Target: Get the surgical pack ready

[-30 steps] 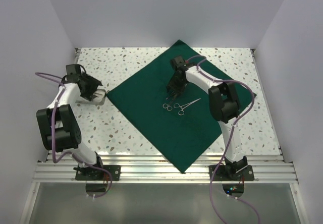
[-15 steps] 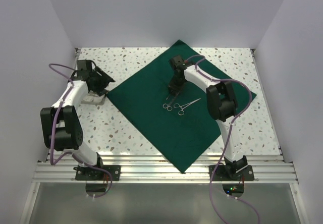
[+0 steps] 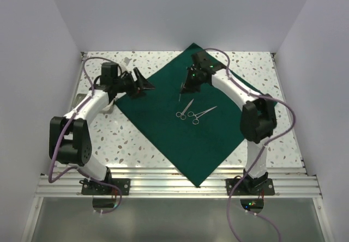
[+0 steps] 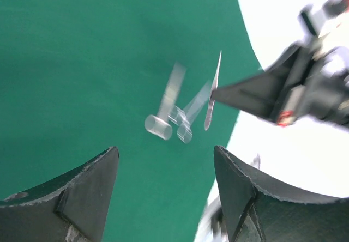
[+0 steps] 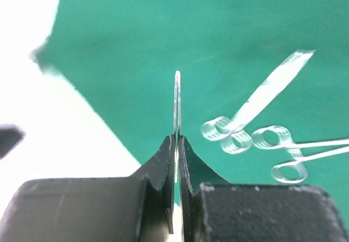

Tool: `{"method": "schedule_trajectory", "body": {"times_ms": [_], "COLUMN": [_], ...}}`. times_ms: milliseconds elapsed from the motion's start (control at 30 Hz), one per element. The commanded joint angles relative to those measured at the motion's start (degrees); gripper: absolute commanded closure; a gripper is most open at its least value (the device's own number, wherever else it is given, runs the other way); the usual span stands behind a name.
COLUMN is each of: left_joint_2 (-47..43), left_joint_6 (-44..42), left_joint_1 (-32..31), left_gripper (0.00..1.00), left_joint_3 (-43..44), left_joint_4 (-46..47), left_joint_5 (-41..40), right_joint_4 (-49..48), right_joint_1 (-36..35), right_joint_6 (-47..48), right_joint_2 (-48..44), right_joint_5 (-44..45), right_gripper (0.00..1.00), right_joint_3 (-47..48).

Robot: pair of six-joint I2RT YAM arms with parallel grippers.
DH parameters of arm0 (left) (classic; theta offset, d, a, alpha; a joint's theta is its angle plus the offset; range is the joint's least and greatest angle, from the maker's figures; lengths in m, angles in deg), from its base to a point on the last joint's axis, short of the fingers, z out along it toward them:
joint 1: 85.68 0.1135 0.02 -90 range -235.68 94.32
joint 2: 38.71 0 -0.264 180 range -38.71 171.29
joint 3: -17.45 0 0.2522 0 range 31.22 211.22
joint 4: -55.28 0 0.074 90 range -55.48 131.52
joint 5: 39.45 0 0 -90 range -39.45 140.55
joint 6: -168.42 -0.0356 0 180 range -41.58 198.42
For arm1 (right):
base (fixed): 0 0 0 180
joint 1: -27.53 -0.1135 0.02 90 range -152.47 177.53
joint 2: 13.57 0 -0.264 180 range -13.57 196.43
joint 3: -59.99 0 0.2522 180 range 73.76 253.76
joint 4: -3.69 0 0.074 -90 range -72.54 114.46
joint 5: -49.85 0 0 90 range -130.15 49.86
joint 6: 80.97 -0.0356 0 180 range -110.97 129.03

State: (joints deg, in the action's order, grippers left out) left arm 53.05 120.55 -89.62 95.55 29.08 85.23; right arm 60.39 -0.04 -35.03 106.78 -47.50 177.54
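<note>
The dark green drape (image 3: 163, 125) of the surgical pack lies flat as a diamond on the speckled table. Two silver scissor-like instruments (image 3: 185, 110) (image 3: 202, 114) rest near its middle; the wrist views show them blurred (image 4: 170, 116) (image 5: 256, 103). My right gripper (image 3: 188, 83) hangs above the drape's back part, shut on a thin silver instrument (image 5: 177, 97) that sticks out past its fingertips (image 5: 163, 157). That instrument (image 4: 212, 97) also shows in the left wrist view. My left gripper (image 3: 143, 86) hovers open over the drape's left corner, nothing between its fingers (image 4: 101, 168).
White walls close in the speckled table (image 3: 103, 138) on the left, back and right. An aluminium rail (image 3: 174, 185) runs along the near edge, where both arm bases stand. Purple cables loop off both arms.
My right gripper has shut on the thin silver instrument and lifted it toward the back. My left arm has swung right from the table's left side to the drape's left corner.
</note>
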Motion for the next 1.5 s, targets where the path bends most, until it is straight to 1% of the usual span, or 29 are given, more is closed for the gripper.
{"method": "schedule_trajectory", "body": {"times_ms": [0,33,67,100,133,200,233,267,400,533,667,700,833,933,1000,1033,1100,1133,1167,1200,1233,1267,1300,1333,1367,1400,1433,1467], "left_joint_2": [-4.0,-4.1,-4.6,-4.8,-5.1,-6.1,-6.6,-7.6,-10.6,-12.7,-12.3,-12.3,-11.4,-11.1,-10.6,-9.9,-9.2,-8.7,-8.5,-8.4,-8.2,-8.2,-8.2,-8.5,-9.0,-9.5,-10.7,-11.3], "left_joint_6": [-3.4,-2.6,-2.3,-1.9,-1.9,-1.5,0.0,0.9,4.0,9.1,8.1,7.7,5.5,5.2,5.2,5.2,5.0,4.5,3.2,2.6,1.9,0.9,0.6,0.6,1.0,1.3,1.5,2.2], "left_joint_1": [-4.9,-6.0,-7.6,-8.4,-9.1,-10.5,-10.6,-10.9,-12.0,-13.5,-15.7,-16.5,-17.6,-17.6,-17.6,-17.6,-17.6,-17.5,-17.5,-17.2,-16.9,-16.4,-14.6,-13.5,-12.2,-9.2,-7.4,-5.6], "left_gripper": [0.26,0.27,0.27,0.29,0.3,0.33,0.35,0.35,0.37,0.38,0.4,0.4,0.44,0.49,0.54,0.63,0.73,0.82,0.87,0.91,1.0,1.0,1.0,1.0,1.0,1.0,1.0,1.0], "left_joint_3": [-1.1,-1.5,-2.1,-2.5,-2.7,-3.5,-4.1,-5.5,-8.2,-12.1,-11.6,-11.3,-10.1,-9.7,-8.7,-8.2,-6.9,-6.3,-5.1,-4.6,-4.0,-2.9,-2.7,-2.7,-2.9,-3.0,-2.9,-2.8], "left_joint_4": [7.9,8.7,9.6,10.0,10.1,10.9,11.5,15.3,18.8,26.2,24.3,23.6,19.6,19.3,19.4,19.0,18.3,16.1,15.0,12.9,11.9,9.2,7.7,5.4,4.1,2.1,-3.3,-5.4], "left_joint_5": [11.1,13.0,13.5,14.1,14.6,15.3,16.5,17.0,18.1,18.9,17.2,15.4,13.1,11.8,11.5,11.2,9.8,8.8,6.7,5.6,4.6,2.3,1.4,0.1,-3.1,-5.6,-8.4,-10.8], "right_joint_4": [-10.9,-16.4,-19.3,-21.7,-26.0,-29.1,-30.1,-30.7,-31.8,-32.8,-34.1,-34.3,-36.3,-36.0,-35.6,-35.6,-35.5,-35.1,-34.2,-30.8,-28.5,-25.7,-17.3,-12.1,-7.2,-0.8,0.9,1.9], "right_joint_1": [0.5,0.5,0.4,0.5,0.4,0.4,0.3,0.3,0.2,0.0,-0.5,-0.6,-0.9,-1.2,-1.6,-2.0,-2.0,-2.0,-2.0,-2.1,-2.0,-2.0,-1.8,-1.0,-0.2,0.8,2.9,4.0], "right_joint_6": [8.6,8.7,8.5,8.0,7.3,5.1,4.9,4.3,3.7,2.8,0.8,0.3,-4.1,-4.3,-4.1,-4.0,-4.0,-4.0,-3.8,-2.4,-1.6,-0.7,0.4,2.4,2.9,3.3,3.8,4.0], "right_joint_2": [-14.3,-16.0,-17.4,-20.0,-20.9,-22.3,-23.1,-23.7,-26.0,-27.5,-27.8,-27.9,-28.4,-28.3,-27.9,-27.8,-27.6,-27.5,-27.2,-26.8,-26.3,-26.1,-25.6,-24.3,-23.7,-23.0,-22.4,-22.4], "right_joint_5": [-18.1,-21.7,-24.5,-29.2,-31.4,-36.4,-37.1,-37.9,-38.2,-37.6,-37.3,-36.9,-35.3,-34.7,-34.8,-34.8,-34.6,-34.3,-33.7,-31.7,-30.3,-28.2,-20.9,-15.9,-11.9,-8.9,-5.4,-4.8], "right_gripper": [1.0,1.0,1.0,1.0,1.0,1.0,1.0,1.0,1.0,1.0,1.0,1.0,1.0,1.0,1.0,1.0,1.0,1.0,1.0,0.98,0.91,0.73,0.66,0.59,0.45,0.41,0.38,0.37], "right_joint_3": [-7.6,-10.0,-12.3,-16.0,-17.6,-20.5,-21.1,-21.7,-24.5,-26.4,-26.7,-26.8,-27.7,-27.2,-26.6,-26.4,-26.4,-26.1,-25.7,-25.0,-23.1,-21.8,-20.0,-16.0,-14.2,-13.0,-12.3,-12.6]}}
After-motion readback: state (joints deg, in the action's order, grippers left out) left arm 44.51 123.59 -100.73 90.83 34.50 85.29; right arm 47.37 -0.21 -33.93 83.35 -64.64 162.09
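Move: The tweezers are already pinched between the right fingertips, their middle about at that hand's point. The open left gripper, which is to take them, has them some 18 cm to its right, roughly level fore and aft, and about 8 cm below. Under the right hand, about 9 cm down, lie the scissors, 2 cm back and 1 cm to the right; the clamp lies 4 cm back and 9 cm to the right. The left fingers close on the tweezers while the right still holds them, then the right opens and lets go. To meet, the right lifts about 14 cm, draws back 10 and edges left, rolling its left side up, as the left swings right some 12 cm, back 11 and up, turning clockwise; afterwards both ease forward and apart. ##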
